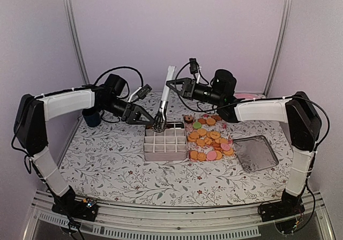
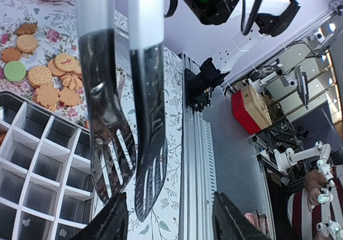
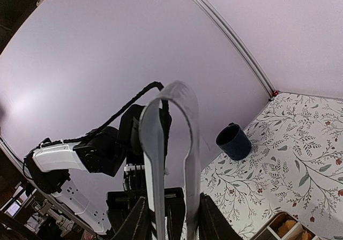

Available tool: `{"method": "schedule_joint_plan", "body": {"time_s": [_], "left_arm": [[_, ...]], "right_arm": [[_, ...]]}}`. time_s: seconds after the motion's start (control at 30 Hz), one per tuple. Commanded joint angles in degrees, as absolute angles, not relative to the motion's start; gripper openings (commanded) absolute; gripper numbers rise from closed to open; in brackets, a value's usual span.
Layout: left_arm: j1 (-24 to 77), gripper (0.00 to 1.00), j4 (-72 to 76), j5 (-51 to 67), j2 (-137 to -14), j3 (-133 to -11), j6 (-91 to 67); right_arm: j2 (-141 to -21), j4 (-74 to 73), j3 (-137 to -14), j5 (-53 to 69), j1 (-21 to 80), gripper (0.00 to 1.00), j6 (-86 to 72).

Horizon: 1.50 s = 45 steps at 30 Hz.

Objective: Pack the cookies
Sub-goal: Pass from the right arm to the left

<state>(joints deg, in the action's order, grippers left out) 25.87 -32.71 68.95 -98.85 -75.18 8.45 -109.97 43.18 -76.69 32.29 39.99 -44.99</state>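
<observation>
The cookies [image 1: 209,141] lie in a loose heap on the flowered cloth, right of a white divided box [image 1: 165,142]; they are mostly orange-tan, with a few pink and one green [image 2: 14,71]. My right gripper [image 1: 172,84] is shut on the white handles of a pair of tongs [image 3: 171,143], which hang tips-down. Their dark slotted heads [image 2: 123,159] hover over the box's far edge, slightly apart, and I see nothing between them. My left gripper [image 2: 171,218] is open just beside the heads, touching nothing. The cookies [image 2: 48,76] show to the right of the box [image 2: 37,165].
A metal lid or tray [image 1: 256,153] lies right of the cookies. A dark blue cup [image 1: 91,117] stands at the back left, and a pink plate [image 1: 247,96] at the back right. Both arms reach in over the box.
</observation>
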Motion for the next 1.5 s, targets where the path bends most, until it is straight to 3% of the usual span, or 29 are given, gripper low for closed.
{"method": "schedule_joint_plan", "body": {"time_s": [0.0,0.2,0.47,0.63,0.77,0.87,0.97,1.03,1.27,1.47], "left_arm": [[26.55,0.52,-31.03,70.5,-97.44,-75.12,6.89],[26.54,0.43,-30.67,71.2,-96.5,-74.45,7.03],[26.88,0.2,-30.17,72.04,-96.97,-73.31,6.78],[26.98,0.2,-28.89,72.43,-96.95,-72.52,5.47],[26.98,0.28,-26.79,72.66,-96.68,-71.61,3.66],[26.98,0.22,-25.78,73.3,-96.33,-71.05,2.9],[26.83,0.09,-25.17,74.64,-95.82,-70.19,2.48],[26.69,0.0,-25.05,75.99,-95.52,-70.01,2.59],[25.79,0.0,-25.14,79.99,-93.84,-69.55,2.87],[25.02,0.0,-25.0,84.94,-92.69,-70.13,1.19]], "right_arm": [[-111.65,47.41,-79.38,33.33,40.36,0.29,-47.39],[-111.95,47.79,-79.67,32.88,40.5,0.28,-47.29],[-112.99,50.49,-80.29,31.94,41.72,0.28,-47.44],[-112.83,51.19,-80.52,31.2,42.65,0.27,-46.32],[-112.59,51.38,-80.51,30.44,43.29,0.27,-44.99],[-112.35,51.46,-80.36,30.17,43.8,0.26,-44.3],[-111.89,51.18,-79.92,29.84,44.22,0.27,-42.94],[-111.76,50.83,-79.91,30.37,44.3,0.3,-42.32],[-108.79,50.0,-76.2,34.71,42.42,0.56,-40.88],[-104.03,48.19,-69.12,36.83,40.33,0.57,-38.32]]}}
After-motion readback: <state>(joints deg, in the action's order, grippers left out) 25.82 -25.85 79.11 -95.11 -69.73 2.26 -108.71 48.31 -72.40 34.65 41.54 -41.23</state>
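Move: The tongs hang from the right hand with both slotted heads beside the left fingers: about 3 cm to the left hand's right, level with it ahead and in height. From the right hand the tongs heads lie about 10 cm back, 4 cm left and 10 cm lower. The compartment box stands about 15 cm below the left hand, 5 cm to its right and 2 cm ahead; the cookies lie about 24 cm right of that hand, 7 cm ahead and 16 cm down. The left fingers shut on one blade of the tongs near its head, after the right hand brings the tongs some 3 cm left and slightly back towards them. The right fingers then open and let go, that hand starting off to the right by about 2 cm, while the left hand draws back and up about 3 cm each way with a slight tilt. ##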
